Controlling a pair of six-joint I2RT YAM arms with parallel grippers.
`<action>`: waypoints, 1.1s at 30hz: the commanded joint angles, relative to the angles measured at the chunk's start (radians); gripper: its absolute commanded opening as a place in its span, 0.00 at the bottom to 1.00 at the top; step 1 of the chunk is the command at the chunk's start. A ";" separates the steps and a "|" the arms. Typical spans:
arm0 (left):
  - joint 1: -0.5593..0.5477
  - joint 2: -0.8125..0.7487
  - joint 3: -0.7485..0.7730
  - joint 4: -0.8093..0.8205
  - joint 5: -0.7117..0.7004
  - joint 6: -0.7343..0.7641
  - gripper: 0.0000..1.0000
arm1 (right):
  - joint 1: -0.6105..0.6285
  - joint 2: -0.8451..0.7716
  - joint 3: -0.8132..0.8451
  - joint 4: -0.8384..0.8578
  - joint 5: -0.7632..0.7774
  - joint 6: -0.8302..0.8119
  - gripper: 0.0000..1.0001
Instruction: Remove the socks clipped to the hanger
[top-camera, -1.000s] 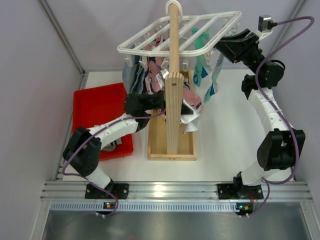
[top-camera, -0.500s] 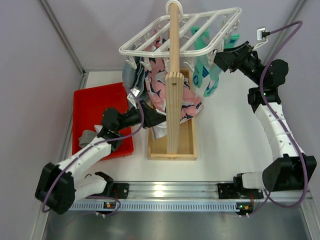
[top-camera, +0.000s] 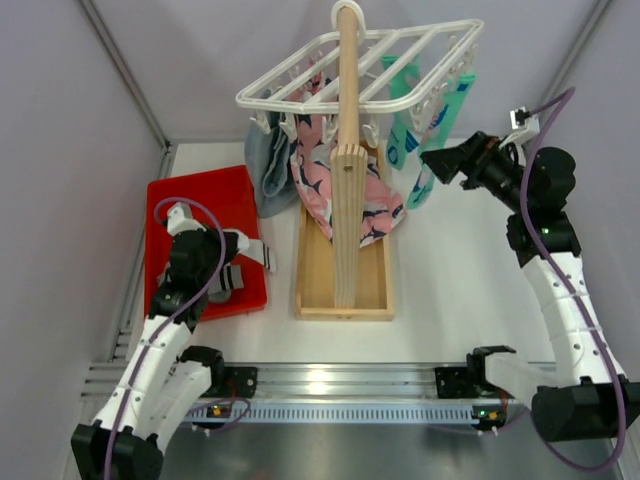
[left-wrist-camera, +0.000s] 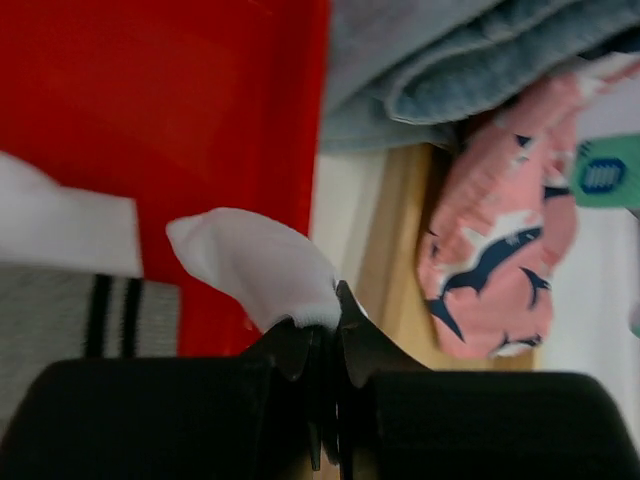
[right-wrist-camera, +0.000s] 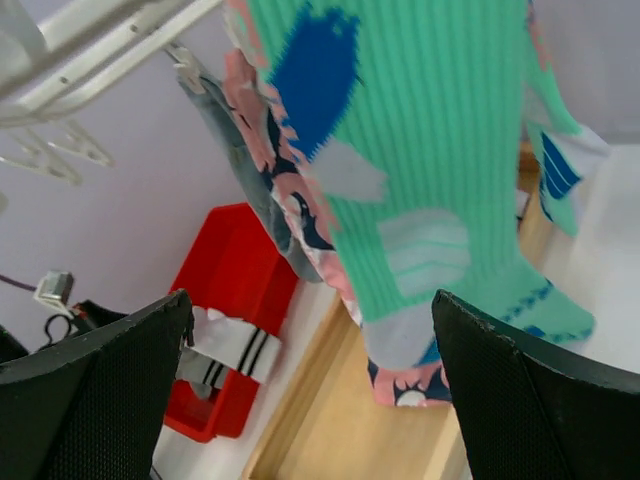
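Observation:
The white grid hanger (top-camera: 360, 65) sits on top of the wooden post. Teal-green socks (top-camera: 412, 140) hang from clips at its right side. My right gripper (top-camera: 432, 160) is open just right of them. In the right wrist view a teal sock (right-wrist-camera: 400, 150) hangs close ahead of the spread right gripper (right-wrist-camera: 320, 390), and nothing is gripped. My left gripper (top-camera: 238, 258) is over the red bin's right edge, shut on a white sock with black stripes (top-camera: 250, 255). In the left wrist view its jaws (left-wrist-camera: 325, 312) pinch white sock fabric (left-wrist-camera: 250, 265).
The red bin (top-camera: 200, 200) at the left holds a grey sock (top-camera: 225, 282). The wooden post (top-camera: 348, 150) rises from a box base (top-camera: 343, 290) in the middle. A pink printed cloth (top-camera: 320, 180) and a blue-grey cloth (top-camera: 268, 170) hang from the hanger's left half.
My left arm has swung from under the hanger to the red bin, carrying the striped sock. My right gripper has opened and dropped back from the hanger's right corner.

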 joint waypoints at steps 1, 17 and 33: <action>0.057 -0.072 -0.015 -0.169 -0.213 -0.007 0.00 | 0.016 -0.058 -0.055 -0.143 0.114 -0.100 0.99; 0.083 -0.158 0.006 -0.367 -0.511 -0.111 0.74 | 0.017 0.063 -0.173 0.005 0.139 -0.160 0.99; 0.083 -0.146 0.059 -0.031 0.349 -0.093 0.97 | 0.109 0.136 -0.150 0.113 0.240 -0.154 0.38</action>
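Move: The left gripper still holds the white striped sock, and the red bin it goes to has its middle about 8 cm to the left, level fore and aft, 17 cm below; the socks already inside lie some 8 cm back and 5 cm left. The wooden tray sits about 24 cm to its right. For the open right gripper, the near teal sock's toe hangs about 5 cm ahead and 13 cm below; the second teal sock hangs some 6 cm left and 7 cm beyond that toe. Carry the sock about 11 cm left and some 5 cm back over the red bin, sinking slightly and swinging counter-clockwise, and open the left fingers wide to let go; then swing back right and rise. Meanwhile lower the open right gripper some 14 cm to the near teal sock's toe, tipping it down and ending farther forward, and begin closing its fingers around the toe. ##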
